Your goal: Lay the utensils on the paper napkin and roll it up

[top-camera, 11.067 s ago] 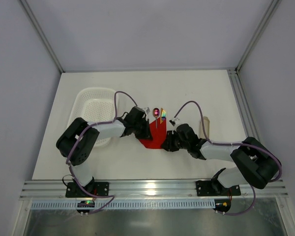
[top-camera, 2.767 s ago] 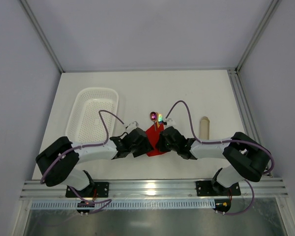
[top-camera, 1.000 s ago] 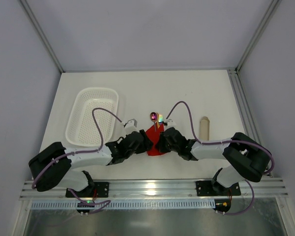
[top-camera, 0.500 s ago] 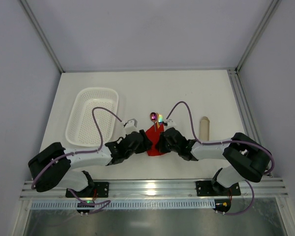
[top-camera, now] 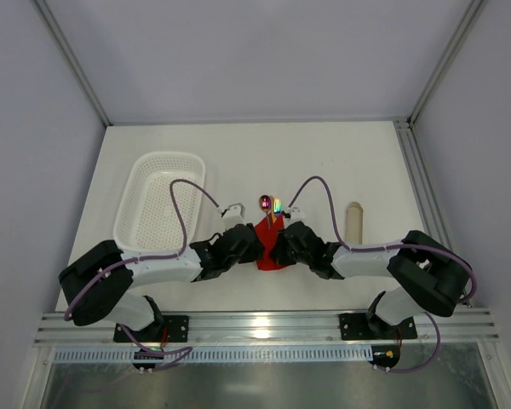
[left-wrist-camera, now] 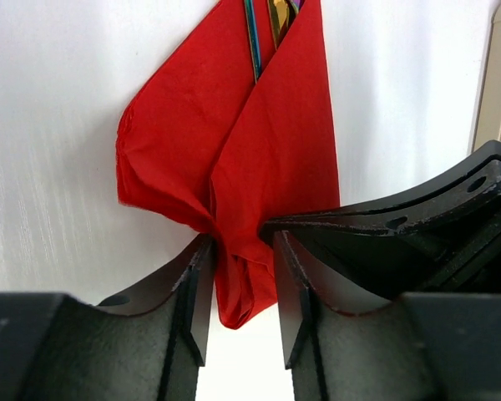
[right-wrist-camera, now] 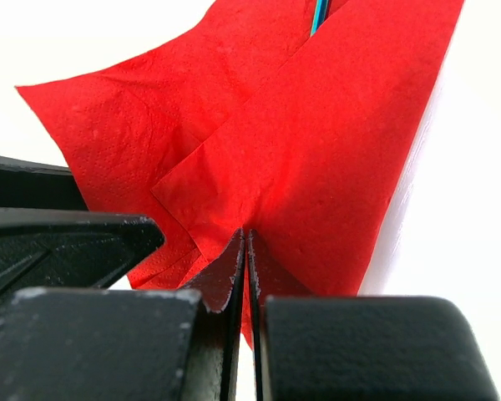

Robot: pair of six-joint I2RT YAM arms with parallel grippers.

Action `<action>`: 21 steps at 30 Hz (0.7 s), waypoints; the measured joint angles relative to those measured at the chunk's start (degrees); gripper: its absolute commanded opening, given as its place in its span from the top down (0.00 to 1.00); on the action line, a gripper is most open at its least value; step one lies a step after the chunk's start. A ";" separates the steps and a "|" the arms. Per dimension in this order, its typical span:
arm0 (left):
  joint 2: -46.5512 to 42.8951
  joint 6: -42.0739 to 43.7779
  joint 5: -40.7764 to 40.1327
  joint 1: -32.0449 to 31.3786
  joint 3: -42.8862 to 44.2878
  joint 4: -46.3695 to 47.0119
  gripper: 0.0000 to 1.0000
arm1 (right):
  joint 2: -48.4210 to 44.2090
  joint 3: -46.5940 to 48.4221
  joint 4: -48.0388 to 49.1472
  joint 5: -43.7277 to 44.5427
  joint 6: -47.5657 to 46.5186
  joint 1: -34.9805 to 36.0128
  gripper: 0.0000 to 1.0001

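The paper napkin (top-camera: 268, 253) is bright red and lies mid-table with its sides folded over the utensils (top-camera: 271, 204). Only the pink spoon bowl and yellow-green tines stick out at its far end. Slim handles (left-wrist-camera: 252, 42) run under the overlapping flaps, and one handle (right-wrist-camera: 317, 15) shows in the right wrist view. My left gripper (left-wrist-camera: 238, 251) (top-camera: 254, 247) is closing its fingers on the bunched near end of the napkin (left-wrist-camera: 267, 142). My right gripper (right-wrist-camera: 245, 238) (top-camera: 275, 247) is shut, its tips resting on the napkin's (right-wrist-camera: 317, 142) folded flap right beside the left fingers.
A white perforated basket (top-camera: 164, 156) stands at the left. A beige oblong tray (top-camera: 353, 220) lies to the right of the napkin, and its edge (left-wrist-camera: 497, 83) shows in the left wrist view. Both arms meet over the napkin near the front edge.
The left jaws have opened and are now closing around the napkin's near end, and the left arm has shifted slightly. The right arm and the utensils have stayed put.
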 measured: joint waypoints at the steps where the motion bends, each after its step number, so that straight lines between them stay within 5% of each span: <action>1: 0.02 0.17 0.02 0.00 0.09 -0.04 0.67 | -0.09 -0.11 0.02 0.00 0.00 0.00 0.96; 11: 0.28 2.43 0.07 0.00 3.61 -2.67 0.98 | -0.22 -0.28 0.13 -0.04 0.00 0.00 0.96; 21: 1.20 7.45 4.02 0.00 4.28 -0.96 1.00 | -0.22 -2.34 4.17 -0.24 0.31 0.00 0.96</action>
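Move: The napkin's loose left flap already sits between the left hand's half-open fingers, about 1 cm ahead of the hand point and 1 cm below it. The spoon bowl is some 12 cm ahead and 2 cm to the right, the fork head 12 cm ahead and 5 cm right, both about 3 cm lower. From the right hand, the flap is about 4 cm to the left and 1 cm ahead, roughly 1 cm higher. Rightward and slightly up, about 2 cm across and 1.5 cm higher, the left hand draws in towards the right gripper, closing its half-open fingers fully to pinch the napkin's left flap, then turning some 10 degrees clockwise. The right hand stays in place, its shut fingertips still resting on the already folded right side of the napkin. ##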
